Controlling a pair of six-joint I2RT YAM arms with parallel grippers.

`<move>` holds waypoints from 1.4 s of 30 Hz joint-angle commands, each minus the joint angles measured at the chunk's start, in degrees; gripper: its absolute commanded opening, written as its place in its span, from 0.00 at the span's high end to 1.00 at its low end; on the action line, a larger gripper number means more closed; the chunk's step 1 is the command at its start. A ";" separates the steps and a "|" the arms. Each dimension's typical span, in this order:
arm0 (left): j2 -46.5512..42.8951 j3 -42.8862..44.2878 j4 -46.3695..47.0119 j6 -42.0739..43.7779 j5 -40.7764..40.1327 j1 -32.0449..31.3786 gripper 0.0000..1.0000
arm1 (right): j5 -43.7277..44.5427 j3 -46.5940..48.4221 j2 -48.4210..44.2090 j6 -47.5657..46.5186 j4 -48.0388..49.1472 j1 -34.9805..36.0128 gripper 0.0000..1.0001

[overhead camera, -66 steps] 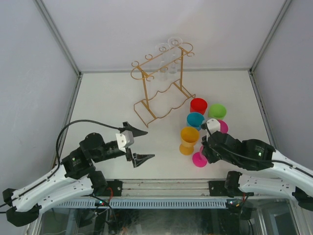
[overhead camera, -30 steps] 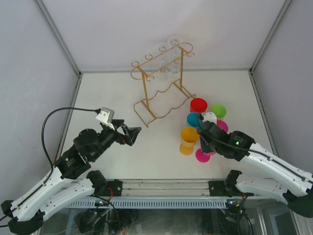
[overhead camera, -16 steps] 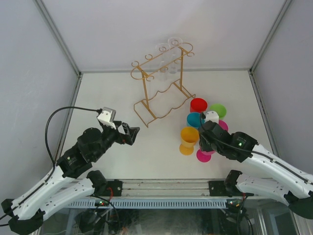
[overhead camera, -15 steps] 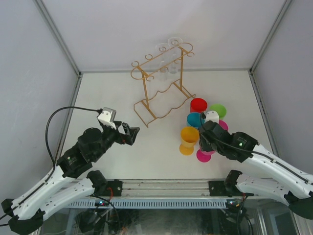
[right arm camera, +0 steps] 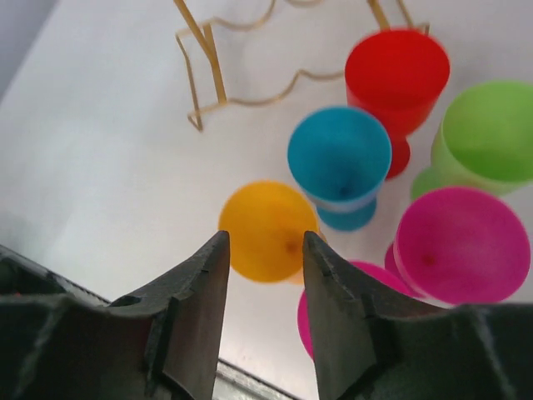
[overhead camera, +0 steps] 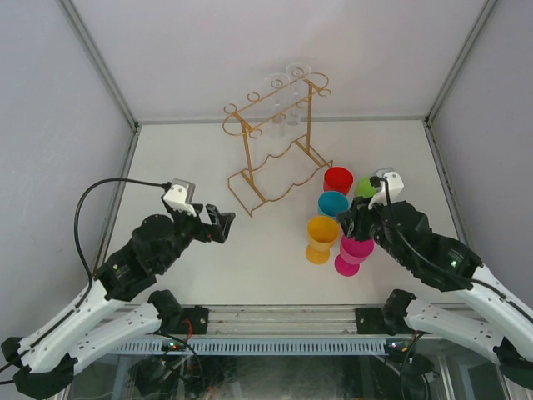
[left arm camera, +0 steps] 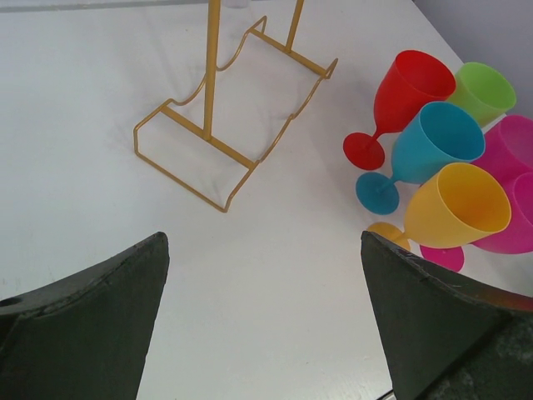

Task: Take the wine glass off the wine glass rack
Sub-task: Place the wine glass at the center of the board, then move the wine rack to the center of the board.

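Observation:
The gold wire wine glass rack [overhead camera: 275, 142] stands at the back of the table, and its wavy base [left arm camera: 229, 142] shows in the left wrist view. Clear wine glasses [overhead camera: 279, 123] hang upside down from its top rails. My left gripper [overhead camera: 218, 223] hovers in front of the rack and to its left. Its jaws stand wide open and empty [left arm camera: 262, 242], pointing at the rack base. My right gripper [overhead camera: 353, 223] hangs over a cluster of coloured glasses. It is open with a narrow gap [right arm camera: 262, 246], holding nothing, and an orange glass [right arm camera: 268, 231] stands below the gap.
To the right of the rack stand red [overhead camera: 338, 179], green [overhead camera: 366, 187], blue [overhead camera: 332, 202], orange [overhead camera: 321, 233] and pink [overhead camera: 356, 248] plastic glasses, packed close together. Grey walls enclose the table on three sides.
My right gripper's jaws have opened, and that arm has lifted and moved toward the back of the table above the coloured glasses. The left arm has shifted and stays open.

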 commanded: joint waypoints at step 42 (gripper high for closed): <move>5.44 7.34 -0.03 -9.00 2.54 4.55 0.00 | -13.70 72.78 64.88 -4.80 11.24 -30.59 0.39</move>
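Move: The right hand, empty above the coloured glasses, goes for the right-hand clear glass on the rack, about 39 cm ahead, 8 cm to its left and 2 cm lower at its middle, its upturned foot higher than the hand. The other clear glass hangs some 5 cm left of it and 3 cm nearer; the rack's middle is roughly 29 cm ahead of the hand and 12 cm left. The red glass stands about 15 cm ahead, 1 cm right and 12 cm down. From the left hand the clear glass is some 37 cm ahead and 15 cm right. The right hand climbs off from above the coloured glasses and sweeps about 31 cm forward, rising some 17 cm in all and drifting left, towards the upturned feet of the two clear glasses at the right end of the rack. Its left side rolls up nearly 30 degrees on the way and then partly levels again, the fingertips lifting and swinging a little clockwise, while the half-open fingers spread somewhat wider near the end, still empty; the left hand, wide open, only dips and rises by a couple of centimetres. ##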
